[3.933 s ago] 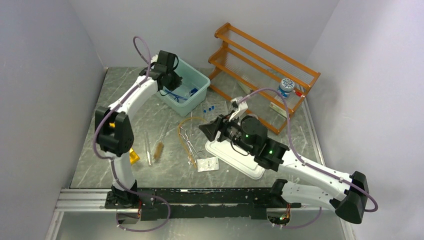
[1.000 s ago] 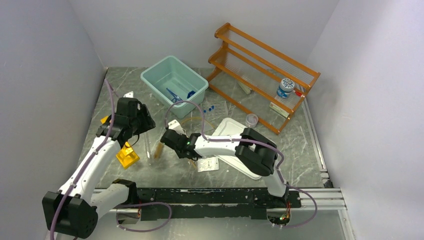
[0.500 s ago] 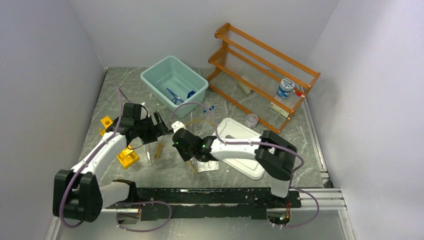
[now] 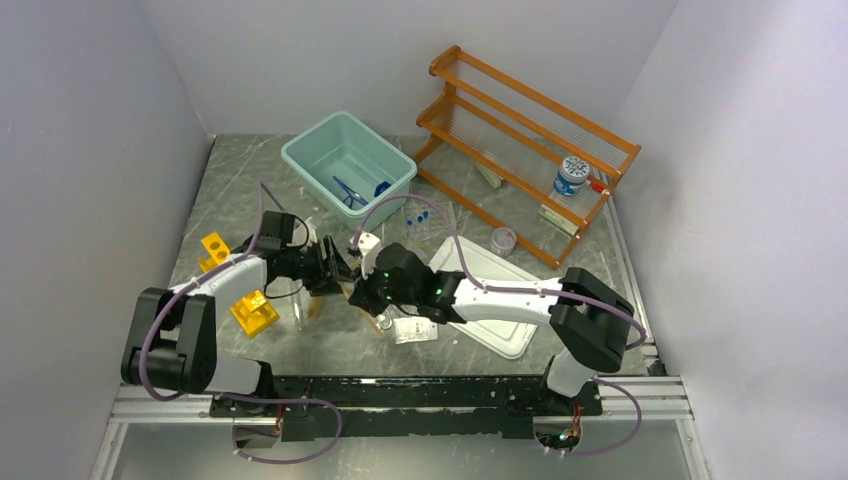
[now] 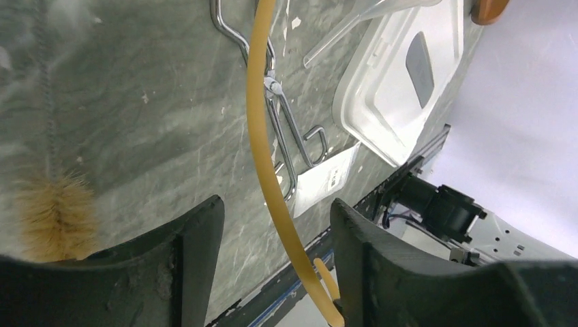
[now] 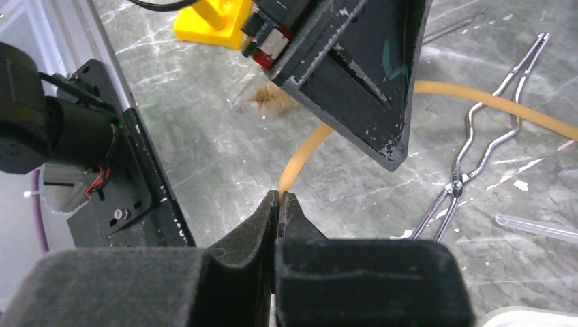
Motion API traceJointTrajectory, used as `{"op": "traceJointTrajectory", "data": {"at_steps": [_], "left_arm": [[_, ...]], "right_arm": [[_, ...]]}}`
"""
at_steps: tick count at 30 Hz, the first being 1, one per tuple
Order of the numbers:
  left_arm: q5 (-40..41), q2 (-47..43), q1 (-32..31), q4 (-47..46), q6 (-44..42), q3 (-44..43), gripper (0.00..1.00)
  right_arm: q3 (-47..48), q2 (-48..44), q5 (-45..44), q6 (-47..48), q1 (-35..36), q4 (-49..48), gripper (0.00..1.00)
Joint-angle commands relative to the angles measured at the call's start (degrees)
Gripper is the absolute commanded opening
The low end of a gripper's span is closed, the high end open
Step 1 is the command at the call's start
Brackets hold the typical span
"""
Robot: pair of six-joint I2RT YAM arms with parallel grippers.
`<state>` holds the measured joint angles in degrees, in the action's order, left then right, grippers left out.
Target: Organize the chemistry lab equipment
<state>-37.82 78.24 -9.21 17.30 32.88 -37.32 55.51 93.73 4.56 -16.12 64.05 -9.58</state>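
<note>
My right gripper [image 6: 279,196] is shut on one end of the amber rubber tubing [image 6: 304,152], held above the table. The tubing [image 5: 256,136] runs up between the fingers of my left gripper [image 5: 276,204], which is open and straddles it without pinching. Both grippers meet mid-table, the left gripper [image 4: 335,272] just left of the right gripper [image 4: 361,290]. Metal tongs [image 5: 286,129] lie under the tubing. The brush [image 5: 54,218] lies to the left, beside a glass tube [image 4: 296,305] and the yellow test-tube rack [image 4: 253,312].
A teal bin [image 4: 300,165] at the back holds blue-framed goggles [image 4: 350,190]. The orange shelf [image 4: 520,130] at the back right carries a small jar [image 4: 572,175]. A white tray [image 4: 505,325] lies right of centre. Blue-capped vials [image 4: 420,215] lie behind the grippers.
My left gripper has come from over the bin to meet the right gripper and now straddles the tubing. The right gripper has shut on the tubing's end and drawn it up off the table.
</note>
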Motion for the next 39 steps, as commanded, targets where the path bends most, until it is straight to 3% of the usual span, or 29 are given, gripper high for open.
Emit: {"op": "traceJointTrajectory", "data": {"at_steps": [1, 5, 7, 8, 9, 10, 14, 17, 22, 27, 33, 39], "left_arm": [[-8.59, 3.21, 0.34, -7.86, 5.3, 1.9, 0.56], [-9.18, 3.92, 0.34, -9.35, 6.4, 1.88, 0.29], [-8.51, 2.82, 0.34, -8.22, 5.78, 0.93, 0.06], [-7.86, 1.89, 0.34, -7.2, 5.15, 0.25, 0.05], [-6.67, 0.55, 0.34, -5.72, 4.23, -0.55, 0.05], [-5.25, -0.91, 0.34, -3.6, 3.35, -1.57, 0.05], [2.58, -9.19, 0.34, 5.77, 0.55, -5.19, 0.05], [7.89, -14.75, 0.34, 11.6, -1.09, -8.49, 0.05], [17.27, -21.19, 0.34, 20.32, -6.13, -17.84, 0.05], [17.13, -23.22, 0.32, 25.09, -11.94, -29.24, 0.05], [14.29, -23.08, 0.34, 18.42, -10.92, -36.53, 0.05], [11.09, -14.68, 0.34, 9.65, -9.46, -46.01, 0.05]], "right_arm": [[-1.78, -2.82, 5.66, 2.03, -0.66, -4.58, 0.0], [-3.34, -4.91, 6.33, 2.37, -1.07, -5.4, 0.0], [-3.72, -5.5, 6.46, 2.3, -1.23, -5.18, 0.0], [-3.69, -5.83, 6.27, 2.01, -1.33, -4.65, 0.0], [-3.55, -6.11, 5.95, 1.41, -1.61, -3.91, 0.0], [-3.47, -6.51, 5.94, 0.78, -1.95, -3.3, 0.06], [-4.36, -9.55, 4.46, -1.07, -2.95, -3.06, 0.44], [-4.51, -12.31, 2.51, -1.97, -3.47, -2.51, 0.59], [-4.3, -17.68, -2.08, -4.89, -3.91, 0.04, 0.64], [-5.41, -23.74, -9.0, -7.57, -4.12, 2.5, 0.65], [-1.56, -27.99, -16.21, -10.39, -5.27, 9.25, 0.64], [-3.0, -32.37, -17.1, -9.55, -5.29, 7.52, 0.64]]}}
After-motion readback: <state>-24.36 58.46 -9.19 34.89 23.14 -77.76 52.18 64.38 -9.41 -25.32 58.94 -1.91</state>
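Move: The stretch of orange tubing to be gripped passes just beyond the left hand's open fingertips, about 2 cm to their right and 1 cm lower. The tongs lie some 6 cm right and 6 cm below, the brush bristles about 5 cm left, 4 cm back and 6 cm below, and the green bin about 21 cm ahead. The right hand already holds the tubing; that stretch lies roughly 5 cm ahead, 1 cm left and 4 cm below it. The left fingers close on the tubing and pinch it after a short dip; the right hand then opens wide and lets go, backing off about 16 cm up and 9 cm to the right. Keeping its grip, the left hand lifts steeply, some 30 cm, drifting only slightly forward, while its fingers swing up about 50 degrees from their downward slant. ##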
